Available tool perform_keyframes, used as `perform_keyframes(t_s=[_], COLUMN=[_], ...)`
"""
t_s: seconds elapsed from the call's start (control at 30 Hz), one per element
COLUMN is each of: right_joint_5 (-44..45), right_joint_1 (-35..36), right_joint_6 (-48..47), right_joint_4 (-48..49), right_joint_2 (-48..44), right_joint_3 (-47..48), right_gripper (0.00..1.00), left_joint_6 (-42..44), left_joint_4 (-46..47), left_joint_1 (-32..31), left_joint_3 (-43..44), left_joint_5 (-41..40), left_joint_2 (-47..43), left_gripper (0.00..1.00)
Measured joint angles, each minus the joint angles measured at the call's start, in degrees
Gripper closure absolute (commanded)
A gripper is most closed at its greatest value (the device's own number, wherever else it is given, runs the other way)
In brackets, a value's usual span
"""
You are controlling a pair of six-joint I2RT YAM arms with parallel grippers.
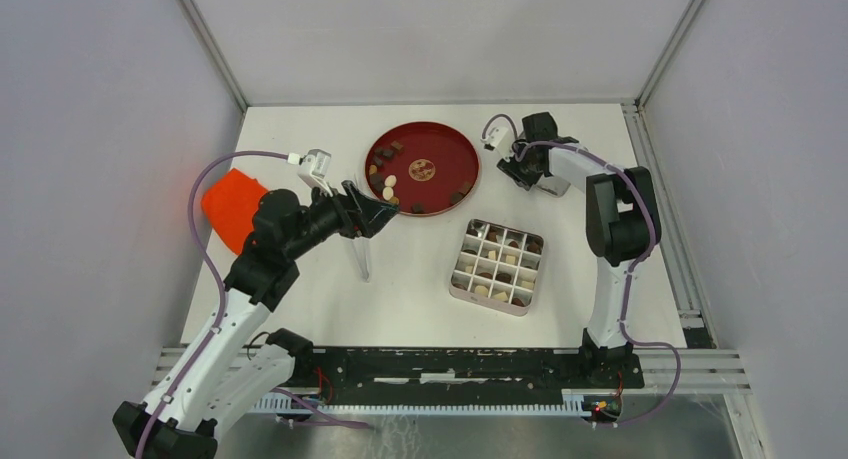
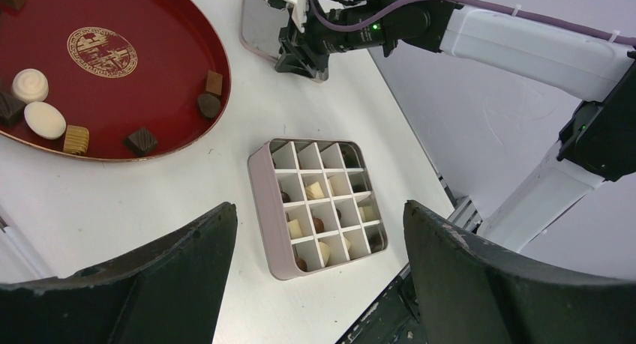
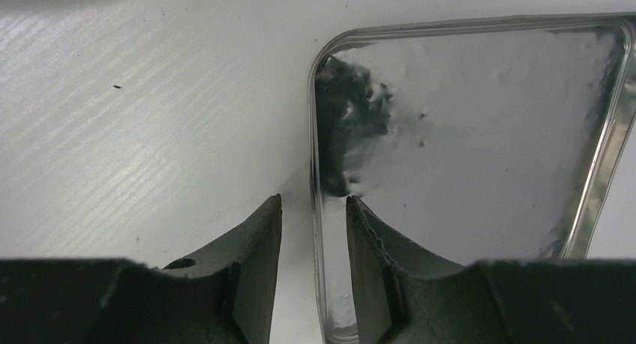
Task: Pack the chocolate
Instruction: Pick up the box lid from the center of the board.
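Several chocolate pieces (image 1: 388,180), dark, light brown and cream, lie in the red plate (image 1: 440,149); the left wrist view shows them too (image 2: 45,119). More chocolate (image 2: 315,190) sits in cells of the pink gridded box (image 1: 455,289). My left gripper (image 1: 385,211) hovers open and empty by the plate's near edge, and its wrist view looks down on the box (image 2: 262,201). My right gripper (image 3: 313,201) is low at the back right. Its jaws straddle the rim of a metal lid (image 3: 480,134), one finger inside, a gap left outside.
Metal tweezers (image 1: 362,254) lie on the table under the left arm. An orange object (image 1: 235,207) sits at the left edge. The metal lid (image 1: 553,186) rests between the plate and the right wall. Cage rails bound the table.
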Motion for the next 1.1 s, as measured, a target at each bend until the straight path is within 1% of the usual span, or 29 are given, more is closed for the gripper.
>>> perform_keyframes(t_s=[0.2, 0.3, 0.43, 0.57, 0.67, 0.9, 1.0, 1.1], right_joint_5=[0.4, -0.1, -2.0, -4.5, -5.7, -7.6, -10.0, -13.2], right_joint_1=[-0.7, -1.2, -1.7, -2.6, -3.2, -3.6, -3.9, -4.1], right_joint_6=[-0.3, -0.3, -0.3, 0.1, 0.5, 0.5, 0.9, 1.6], right_joint_4=[0.0, 0.0, -0.4, -1.7, -2.6, -3.7, -5.4, -6.8], right_joint_2=[0.5, 0.8, 0.9, 1.4, 1.7, 1.0, -1.7, -6.6], right_joint_3=[0.3, 0.6, 0.6, 1.4, 2.1, 1.7, -0.1, -2.1], right_gripper=[0.66, 0.72, 0.75, 0.87, 1.00, 1.00, 1.00, 1.00], left_joint_6=[0.0, 0.0, 0.0, 0.0, -0.5, -1.2, -1.2, -1.2], left_joint_4=[0.0, 0.0, 0.0, 0.2, 0.7, 3.6, 5.1, 7.6], left_joint_1=[0.0, 0.0, 0.0, 0.0, 0.0, 0.0, 0.0, 0.0], left_joint_3=[0.0, 0.0, 0.0, -0.2, -0.8, -3.3, -4.8, -6.7], left_joint_5=[0.0, 0.0, 0.0, 0.8, 1.4, 4.4, 5.5, 6.7], left_joint_2=[0.0, 0.0, -0.1, -0.5, -1.1, -3.3, -5.4, -7.7], left_gripper=[0.13, 0.13, 0.13, 0.13, 0.14, 0.14, 0.14, 0.14])
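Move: My right hand is low over the lid's near-left rim, the thin rim already between my parted fingertips; the lid's middle is about 6 cm ahead and 5 cm to the right, some 1 cm lower. The red plate's middle is roughly 30 cm to the left and 5 cm ahead, the chocolate box some 24 cm back and 10 cm left, both about level in height. From my left hand the lid is about 30 cm ahead, 45 cm right and 27 cm below. I ease my right hand about 1 cm to the right and shut its fingers fully, pinching the lid's thin near-left rim. Then I draw back towards myself and lift, about 3 cm each way, rolling the hand some 10 degrees so its left side rises. Meanwhile my left hand, open and empty, backs off about 3 cm. ##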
